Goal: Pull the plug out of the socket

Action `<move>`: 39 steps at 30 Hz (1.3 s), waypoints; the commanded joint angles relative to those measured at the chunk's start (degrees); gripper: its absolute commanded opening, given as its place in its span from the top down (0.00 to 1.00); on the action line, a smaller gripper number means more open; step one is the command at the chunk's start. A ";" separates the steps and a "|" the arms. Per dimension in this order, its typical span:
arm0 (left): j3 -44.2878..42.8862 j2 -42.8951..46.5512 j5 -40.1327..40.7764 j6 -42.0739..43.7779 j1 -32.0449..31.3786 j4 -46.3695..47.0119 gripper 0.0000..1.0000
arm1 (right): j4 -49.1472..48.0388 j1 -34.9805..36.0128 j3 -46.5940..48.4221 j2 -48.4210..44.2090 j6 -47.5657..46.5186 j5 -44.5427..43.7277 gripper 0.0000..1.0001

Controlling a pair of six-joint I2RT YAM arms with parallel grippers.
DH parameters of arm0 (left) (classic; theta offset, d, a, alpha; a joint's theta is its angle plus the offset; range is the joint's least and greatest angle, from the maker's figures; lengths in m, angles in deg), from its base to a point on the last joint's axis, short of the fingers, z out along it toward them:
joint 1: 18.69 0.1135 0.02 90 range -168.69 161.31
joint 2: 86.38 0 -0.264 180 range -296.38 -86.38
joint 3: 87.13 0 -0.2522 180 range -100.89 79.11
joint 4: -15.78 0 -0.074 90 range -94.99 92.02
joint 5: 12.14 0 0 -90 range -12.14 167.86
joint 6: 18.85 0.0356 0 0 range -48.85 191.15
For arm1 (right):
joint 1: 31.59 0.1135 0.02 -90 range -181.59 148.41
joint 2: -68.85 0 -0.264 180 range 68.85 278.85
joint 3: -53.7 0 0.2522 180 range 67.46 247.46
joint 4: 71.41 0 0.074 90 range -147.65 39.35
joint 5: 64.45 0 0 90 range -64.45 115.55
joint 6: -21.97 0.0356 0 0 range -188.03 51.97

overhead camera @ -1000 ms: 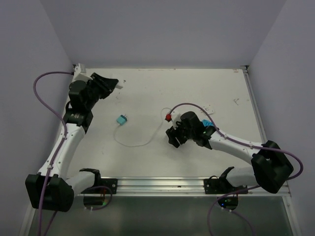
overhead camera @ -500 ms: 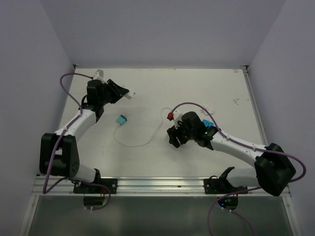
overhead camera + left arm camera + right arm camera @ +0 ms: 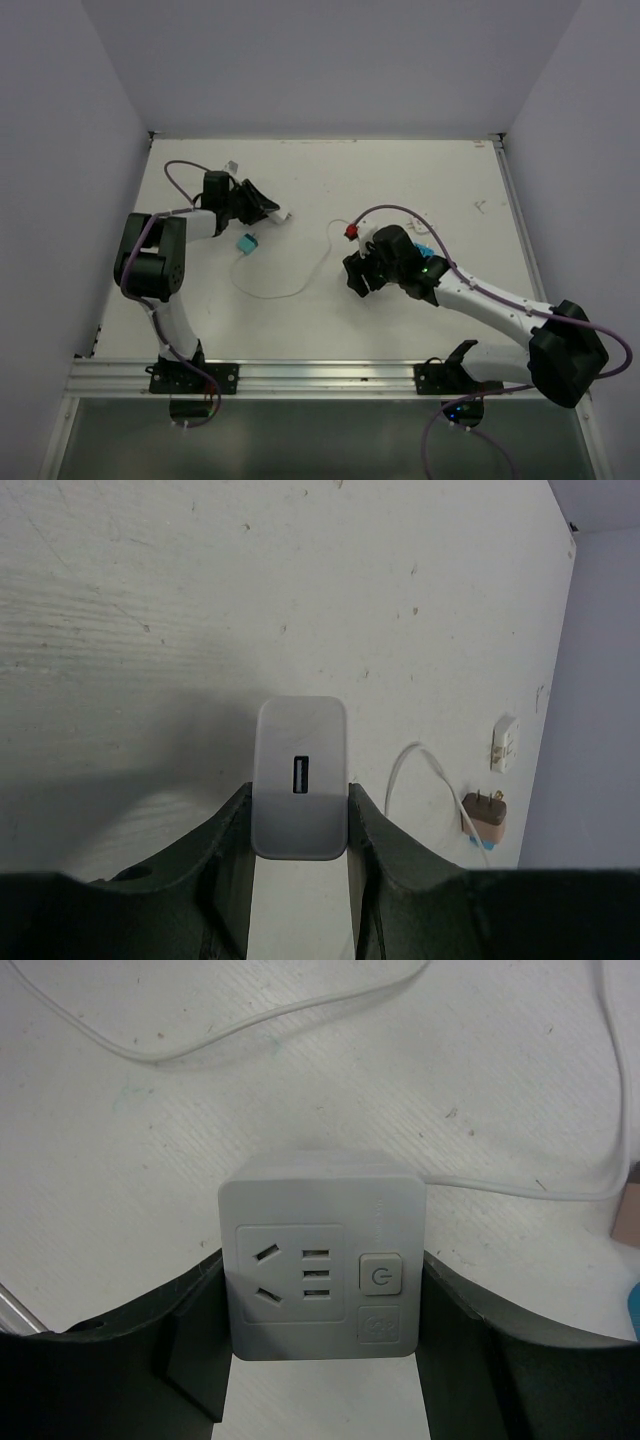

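Observation:
My left gripper (image 3: 299, 815) is shut on the plug (image 3: 300, 775), a white block with a USB slot in its face, held low over the table. In the top view the plug (image 3: 282, 214) sticks out of the left gripper (image 3: 270, 211) at the table's left centre. The plug is apart from the socket. My right gripper (image 3: 322, 1295) is shut on the socket (image 3: 320, 1270), a grey cube with pin holes and a power button, both fingers pressed to its sides. From above, the right gripper (image 3: 362, 275) covers the socket near the table's middle.
A teal adapter (image 3: 246, 243) lies just below the left gripper. A thin white cable (image 3: 290, 290) runs from it to behind the socket, past a red-brown pronged adapter (image 3: 350, 233), also in the left wrist view as the pronged adapter (image 3: 484, 808). A small white piece (image 3: 505, 743) lies beyond.
The left arm has folded in and its gripper has carried the plug from the far left corner rightward and nearer, down towards the teal adapter. The right gripper has hardly moved.

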 commanded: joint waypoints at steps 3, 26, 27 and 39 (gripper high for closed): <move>-3.94 -2.25 -2.40 2.08 -0.40 3.89 0.71 | -0.23 0.10 4.42 -1.53 1.21 -2.36 1.00; -10.70 17.69 18.06 20.35 -0.31 -26.25 0.00 | 2.93 -12.18 11.80 1.90 8.77 -9.31 1.00; -10.88 20.92 18.96 22.54 -0.31 -28.79 0.00 | 3.20 -14.20 12.50 1.55 8.95 -8.96 1.00; -3.24 43.18 25.91 28.45 -0.31 -37.60 0.00 | 5.76 -40.41 19.28 2.95 17.02 -13.70 1.00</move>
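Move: My left fingers still hold the white charger plug, its middle about 1 cm beyond their tips and to the right, with the tabletop just beneath. The teal plug lies some 7 cm back and 6 cm left of that hand. My right hand still grips the socket cube; from it the flat white plug lies about 19 cm ahead and 19 cm right, the pink plug 14 ahead and 13 right, the blue plug 10 ahead and 17 right, all some 6 cm lower. I ease my left hand down about a centimetre, open its fingers wide to let go of the white charger plug, then lift away some 20 cm, drawing back and left as the wrist rolls and the fingers tip up. With my right hand I keep the socket cube gripped, ease forward and up, then sweep it right, about 22 cm, towards and above the loose plugs, turning some 55 degrees clockwise. ##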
